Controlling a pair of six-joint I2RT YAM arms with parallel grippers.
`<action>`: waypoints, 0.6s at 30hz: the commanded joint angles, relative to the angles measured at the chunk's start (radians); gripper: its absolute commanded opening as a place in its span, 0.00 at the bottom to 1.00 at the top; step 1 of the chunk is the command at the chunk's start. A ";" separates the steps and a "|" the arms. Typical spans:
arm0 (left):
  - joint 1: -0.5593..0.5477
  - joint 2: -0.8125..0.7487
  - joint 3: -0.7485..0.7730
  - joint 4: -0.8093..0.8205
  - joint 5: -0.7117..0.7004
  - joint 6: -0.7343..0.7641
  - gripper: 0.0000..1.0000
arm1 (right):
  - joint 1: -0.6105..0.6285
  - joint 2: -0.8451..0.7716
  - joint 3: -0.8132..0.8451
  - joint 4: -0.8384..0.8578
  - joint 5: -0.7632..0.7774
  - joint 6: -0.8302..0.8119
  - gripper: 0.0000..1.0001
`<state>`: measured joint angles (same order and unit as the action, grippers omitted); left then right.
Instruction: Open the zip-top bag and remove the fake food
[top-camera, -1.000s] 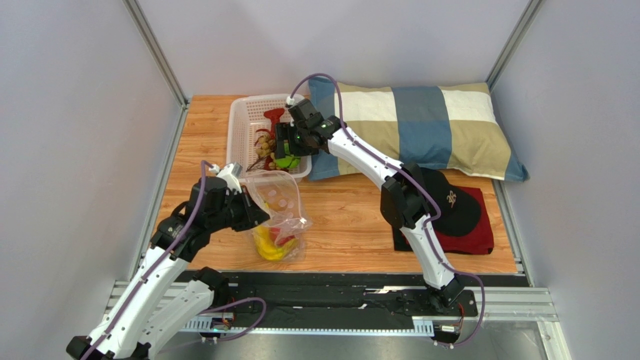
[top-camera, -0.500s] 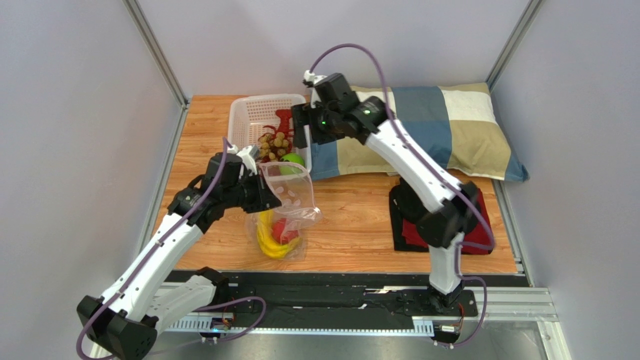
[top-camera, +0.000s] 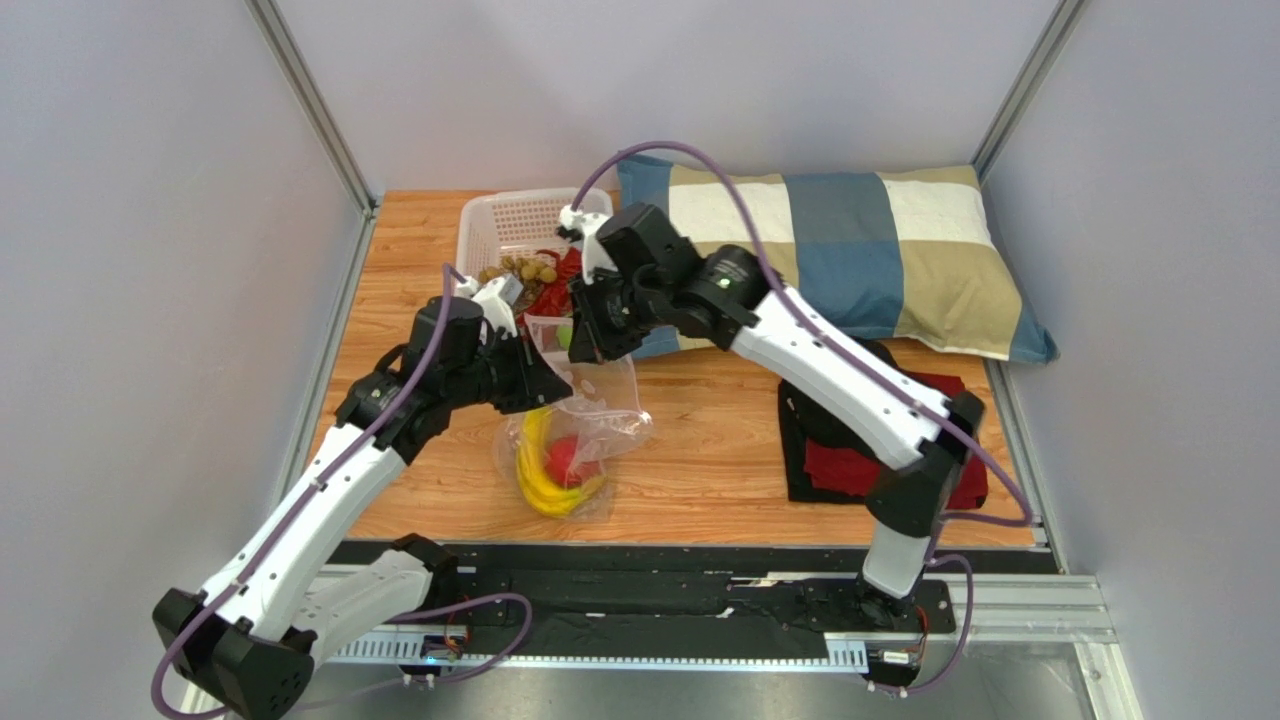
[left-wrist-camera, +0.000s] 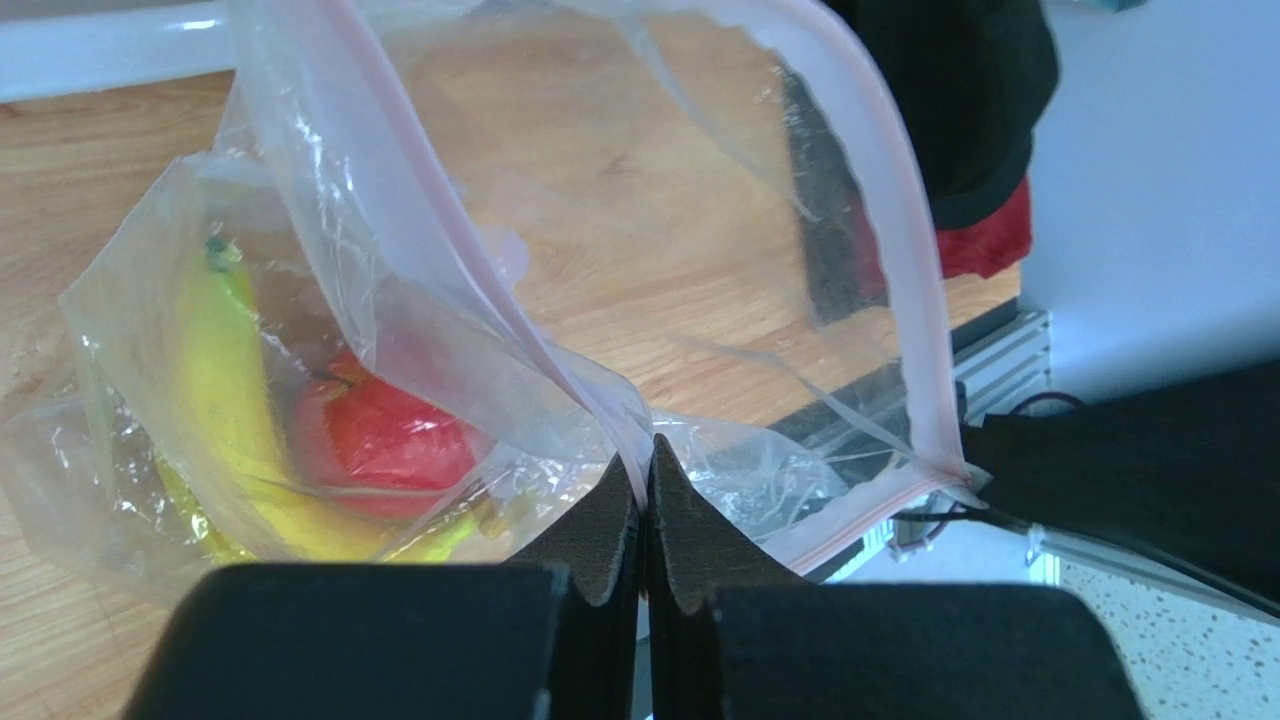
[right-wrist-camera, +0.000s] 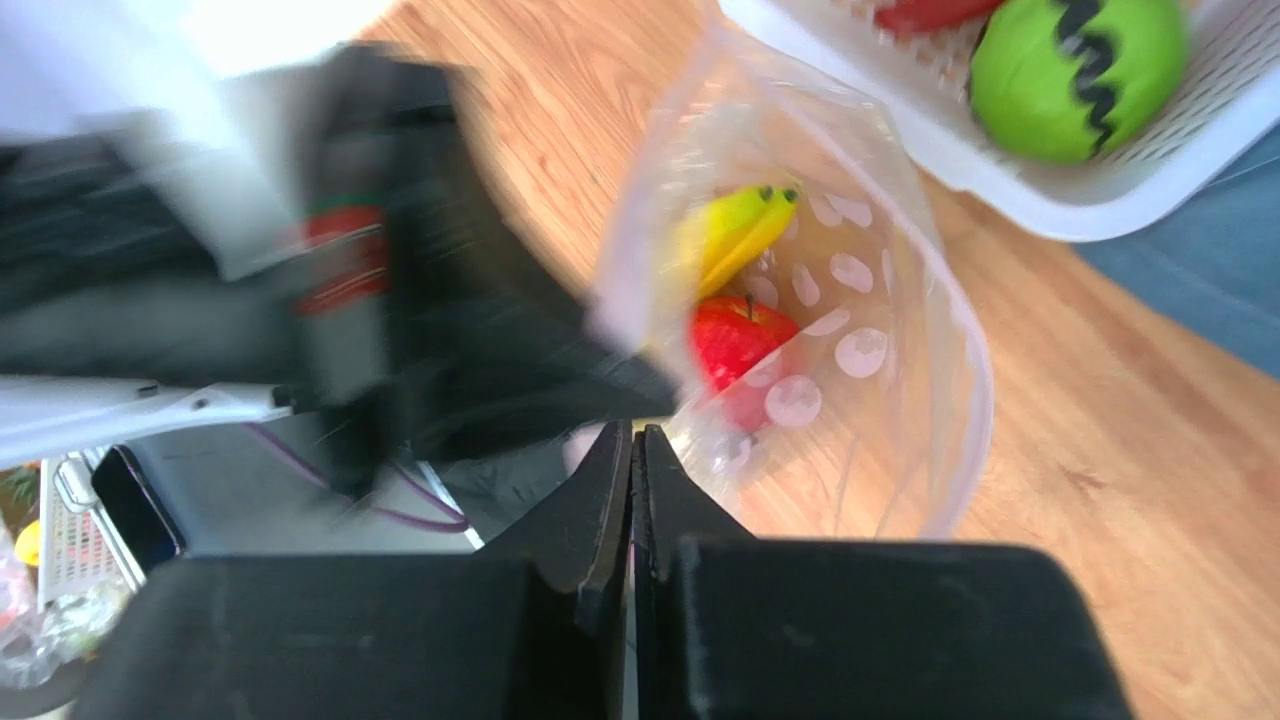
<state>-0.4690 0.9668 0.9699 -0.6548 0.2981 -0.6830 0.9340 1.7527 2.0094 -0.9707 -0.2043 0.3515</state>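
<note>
The zip-top bag (top-camera: 589, 428) stands open on the wooden table, with my left gripper (top-camera: 544, 386) shut on its pink zip strip (left-wrist-camera: 451, 240) at the near rim. Inside the zip-top bag (left-wrist-camera: 181, 300) lie a yellow banana bunch (left-wrist-camera: 226, 390) and a red round fruit (left-wrist-camera: 394, 444). My right gripper (top-camera: 580, 341) hangs just above the bag mouth, shut and holding nothing. Its wrist view looks down into the bag (right-wrist-camera: 902, 405) at the banana (right-wrist-camera: 736, 225) and red fruit (right-wrist-camera: 733, 339). More fake food lies in the white basket (top-camera: 496, 225): a green striped ball (right-wrist-camera: 1079, 68), a brown grape cluster (top-camera: 508, 273) and a red chilli (top-camera: 559, 278).
A checked pillow (top-camera: 857, 248) lies at the back right beside the basket. A black cap (top-camera: 909, 413) rests on a red cloth (top-camera: 962, 483) at the right. Grey walls close in both sides, and a black rail (top-camera: 676, 593) runs along the near edge.
My right arm swung from above the basket up and over to the bag mouth, and its gripper went from open to shut. The left gripper kept its hold on the bag rim.
</note>
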 joint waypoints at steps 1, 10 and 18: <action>-0.003 -0.079 0.035 0.041 0.019 -0.010 0.00 | -0.008 0.091 0.008 0.046 -0.078 0.018 0.00; -0.002 -0.166 0.030 0.007 -0.014 -0.049 0.00 | 0.012 0.229 -0.004 0.076 -0.191 0.090 0.00; -0.002 -0.154 0.049 -0.034 -0.034 -0.052 0.00 | 0.032 0.255 -0.167 0.182 -0.196 0.142 0.00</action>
<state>-0.4690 0.8211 0.9787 -0.6754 0.2901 -0.7204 0.9527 1.9900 1.9018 -0.8631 -0.3946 0.4644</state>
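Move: Below and a little back of the right hand lies the red apple, in the bag's bottom, about 7 cm back, 3 cm left and 25 cm down. The banana curves some 4 cm left of it at the same depth. The bag's open mouth is nearer, about 9 cm below and 2 cm left of the right hand, and the melon sits in the basket 13 cm ahead, 3 cm left. From the left hand, the apple is about 5 cm back and 17 cm below. Plunging about 12 cm down and some 5 cm left, the right hand takes its still-shut fingers into the bag's open mouth towards the apple, easing slightly back late on while the wrist tips nearly 20 degrees to aim them more steeply. Keeping its pinch on the rim, the left hand raises it about 4 cm and draws it back about 2. ##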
